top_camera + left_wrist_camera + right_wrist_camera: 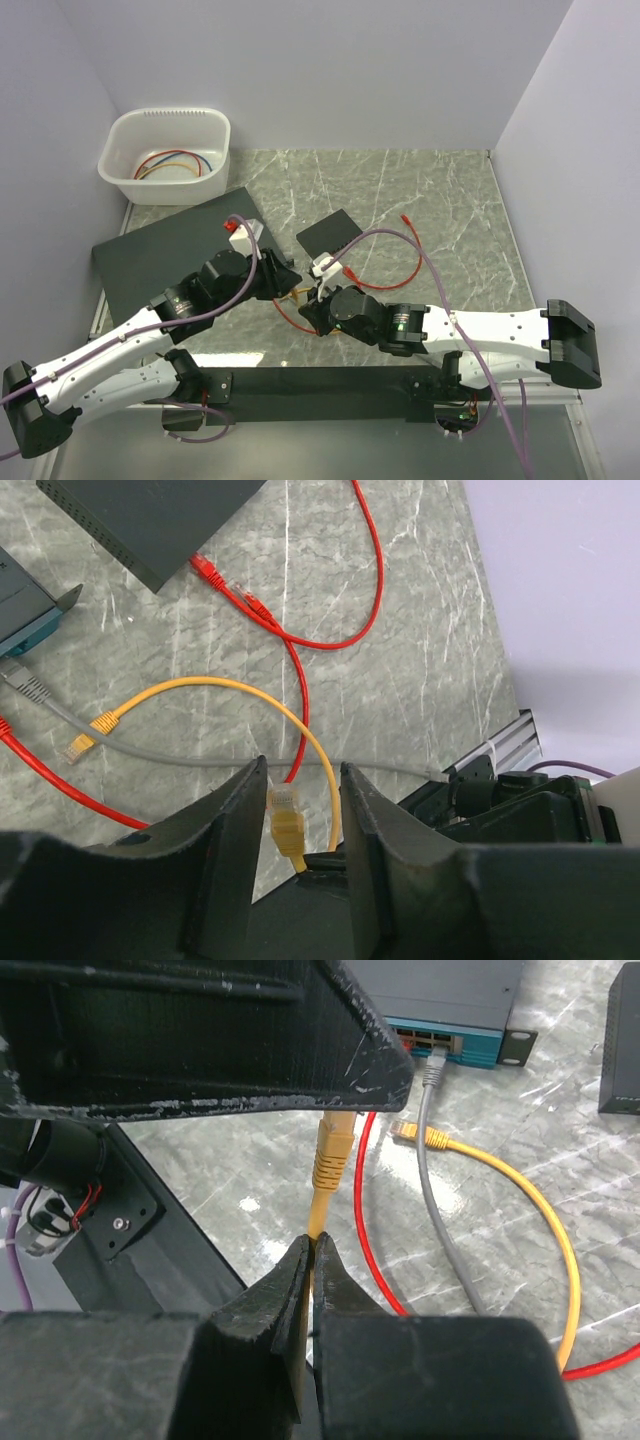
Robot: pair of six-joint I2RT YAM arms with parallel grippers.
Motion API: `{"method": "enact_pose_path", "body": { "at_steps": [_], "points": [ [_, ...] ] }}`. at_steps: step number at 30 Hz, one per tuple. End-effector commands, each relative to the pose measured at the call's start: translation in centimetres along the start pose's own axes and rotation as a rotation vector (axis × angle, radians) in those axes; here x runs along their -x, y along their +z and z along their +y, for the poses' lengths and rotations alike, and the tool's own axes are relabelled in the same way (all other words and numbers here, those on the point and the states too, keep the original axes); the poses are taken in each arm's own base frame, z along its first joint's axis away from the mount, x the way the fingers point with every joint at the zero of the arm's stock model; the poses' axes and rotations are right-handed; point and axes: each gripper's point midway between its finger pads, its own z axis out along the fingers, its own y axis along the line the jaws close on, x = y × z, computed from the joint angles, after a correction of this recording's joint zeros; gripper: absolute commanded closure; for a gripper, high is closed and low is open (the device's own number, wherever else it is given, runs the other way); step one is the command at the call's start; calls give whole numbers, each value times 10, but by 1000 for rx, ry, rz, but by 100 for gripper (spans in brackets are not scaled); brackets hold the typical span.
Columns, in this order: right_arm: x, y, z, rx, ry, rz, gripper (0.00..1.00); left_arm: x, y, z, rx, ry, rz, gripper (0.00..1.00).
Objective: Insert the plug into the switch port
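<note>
Two red plugs [258, 608] [205, 570] with clear tips lie loose on the marble beside the small black box, in neither gripper. The switch [170, 260] lies at the left; its teal face [440, 1045] shows the row of ports [410, 1035]. My right gripper [313, 1242] is shut on the orange-yellow cable just under its plug [335, 1145] and holds it upright. My left gripper [303, 770] stands open around that same yellow plug [285, 815], which sits by one finger with a gap to the other.
A grey cable [440, 1190] is plugged into one port. The small black box [330, 235] lies mid-table. The yellow cable's other end [405, 1130] lies in front of the switch, and red cables run in front of and to the right of the box. A white bin [165, 155] with cables stands back left.
</note>
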Motion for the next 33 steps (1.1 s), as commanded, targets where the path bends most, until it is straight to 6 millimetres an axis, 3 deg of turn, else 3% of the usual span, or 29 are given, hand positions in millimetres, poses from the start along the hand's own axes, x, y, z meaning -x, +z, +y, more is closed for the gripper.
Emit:
{"method": "enact_pose_path", "body": {
  "at_steps": [1, 10, 17, 21, 24, 25, 28, 31, 33],
  "points": [
    [37, -5, 6, 1, 41, -102, 100, 4, 0, -5, -9, -7, -17, 60],
    [44, -2, 6, -11, 52, -118, 100, 0, 1, -9, -14, 2, -4, 72],
    [50, -4, 3, -19, 61, -135, 100, -7, 3, -8, -10, 9, 13, 74],
    [50, -5, 1, -23, 64, -136, 100, -8, 5, -8, -5, 14, 14, 86],
    [50, -7, 2, -18, 69, -135, 100, -5, 5, -7, 1, 13, 1, 99],
    [50, -8, 3, -13, 69, -136, 96, -5, 5, -7, 3, 15, -1, 100],
    [59, -17, 7, 32, 74, -159, 56, -1, 3, -8, -9, 30, -24, 99],
    [67, -31, 14, 159, 100, -185, 46, 5, 0, -14, -46, 61, -49, 100],
    [77, -39, 19, 248, 126, -222, 46, 6, -3, -21, -89, 84, -52, 99]
  ]
}}
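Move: The held-up yellow plug is already between the left hand's open fingers, about 1 cm below its hand point; from the right hand, which pinches the cable just under it, it is roughly 2 cm ahead, 2 cm left and 3 cm up. From the left hand, the switch's near port end lies some 4 cm ahead, 4 cm left and 17 cm down. The small black box is 12 cm ahead, 8 cm right and 17 cm down. The yellow plug passes from one hand to the other: the left hand sinks about 1 cm as its fingers close and pinch the plug from both sides. The right hand, still pinching the cable until the left has closed, then opens, lets go and starts quickly up, about 4 cm and slightly right, rolling a little. ##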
